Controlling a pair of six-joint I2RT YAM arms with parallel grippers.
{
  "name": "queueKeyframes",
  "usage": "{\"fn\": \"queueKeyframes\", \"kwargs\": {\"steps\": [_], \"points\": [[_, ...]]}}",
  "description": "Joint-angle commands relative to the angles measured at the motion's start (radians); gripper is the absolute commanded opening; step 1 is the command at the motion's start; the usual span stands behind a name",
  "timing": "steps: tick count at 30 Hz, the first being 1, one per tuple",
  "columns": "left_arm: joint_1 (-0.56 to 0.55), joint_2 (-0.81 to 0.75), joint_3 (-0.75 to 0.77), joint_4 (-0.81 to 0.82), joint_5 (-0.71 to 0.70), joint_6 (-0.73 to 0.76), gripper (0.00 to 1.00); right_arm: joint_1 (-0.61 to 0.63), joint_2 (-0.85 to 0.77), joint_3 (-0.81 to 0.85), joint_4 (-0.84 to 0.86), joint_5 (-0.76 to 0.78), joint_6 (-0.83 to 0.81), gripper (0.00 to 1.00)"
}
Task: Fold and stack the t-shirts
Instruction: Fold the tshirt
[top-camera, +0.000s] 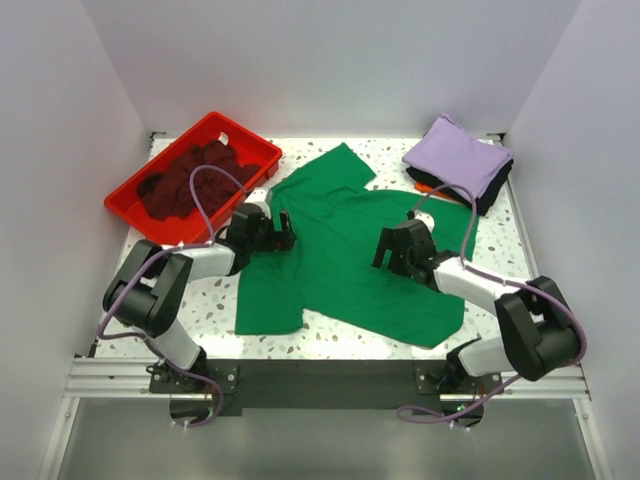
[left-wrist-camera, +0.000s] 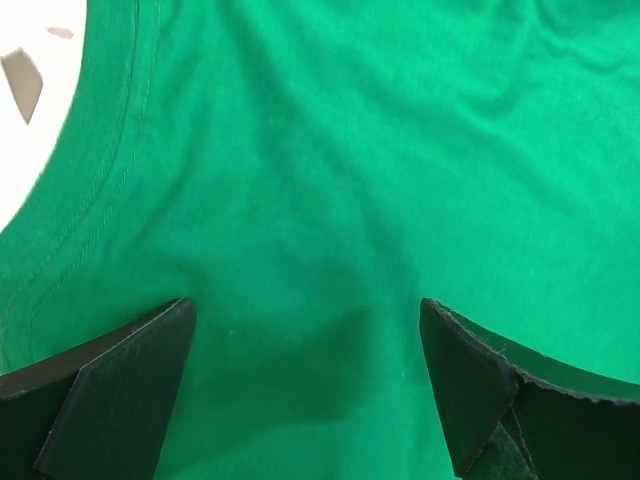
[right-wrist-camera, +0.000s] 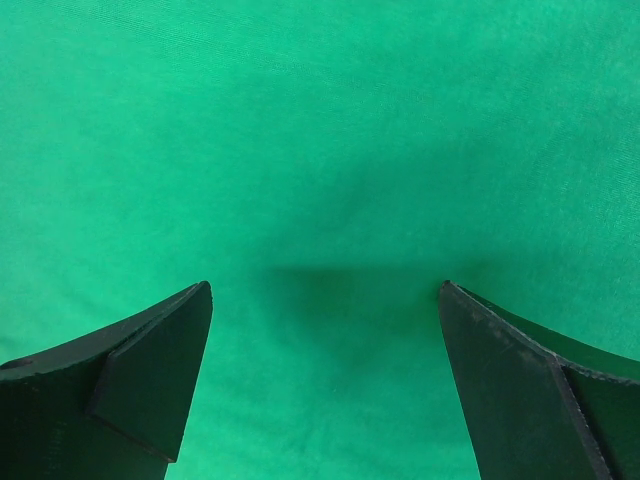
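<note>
A bright green t-shirt (top-camera: 340, 255) lies spread out flat across the middle of the table. My left gripper (top-camera: 284, 232) hovers open over the shirt's left part, near a stitched hem. In the left wrist view its jaws (left-wrist-camera: 305, 305) stand wide with only green cloth (left-wrist-camera: 350, 150) below. My right gripper (top-camera: 384, 250) is open over the shirt's right half. Its wrist view shows the gripper (right-wrist-camera: 325, 288) apart above smooth green cloth (right-wrist-camera: 320, 120). A dark maroon t-shirt (top-camera: 185, 185) lies crumpled in the tray. A folded lavender t-shirt (top-camera: 455, 155) tops a black one (top-camera: 495, 185).
The red plastic tray (top-camera: 248, 132) stands at the back left. The folded stack sits at the back right corner, with an orange edge (top-camera: 425, 186) showing under it. White walls close in three sides. Speckled table (top-camera: 215, 300) shows beside the shirt.
</note>
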Motion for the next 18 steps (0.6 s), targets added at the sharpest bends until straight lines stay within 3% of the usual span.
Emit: {"fn": "queueKeyframes", "kwargs": {"steps": [1, 10, 18], "points": [[-0.003, 0.073, 0.041, 0.017, -0.014, -0.005, 1.00, 0.004, 0.044, 0.014, 0.037, 0.059, 0.023, 0.99], [0.005, 0.196, 0.205, -0.056, -0.109, 0.020, 1.00, 0.002, 0.166, 0.098, 0.022, 0.122, 0.030, 0.99], [0.017, 0.320, 0.392, -0.108, -0.108, 0.051, 1.00, -0.019, 0.298, 0.238, 0.002, 0.130, 0.009, 0.99]]}}
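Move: The spread green t-shirt lies right under both open grippers, only a centimetre or two below: its middle is about 17 cm right and 4 cm back from the left hand, about 6 cm left of the right hand. From the left hand, the far sleeve is some 19 cm ahead and 11 cm right, the near sleeve 19 cm back and 3 cm left, the red bin 18 cm ahead and 20 cm left. The purple stack sits about 28 cm ahead and 17 cm right of the right hand. With wide-open fingertips on the green t-shirt, the left hand drags the cloth level and straight forward along the bin's side, about 8.5 cm and still gaining speed, drifting slightly right. The right hand first sinks about 1 cm onto the cloth, then drags it forward about 5 cm at that height with a slight clockwise turn, both fingers kept open. ##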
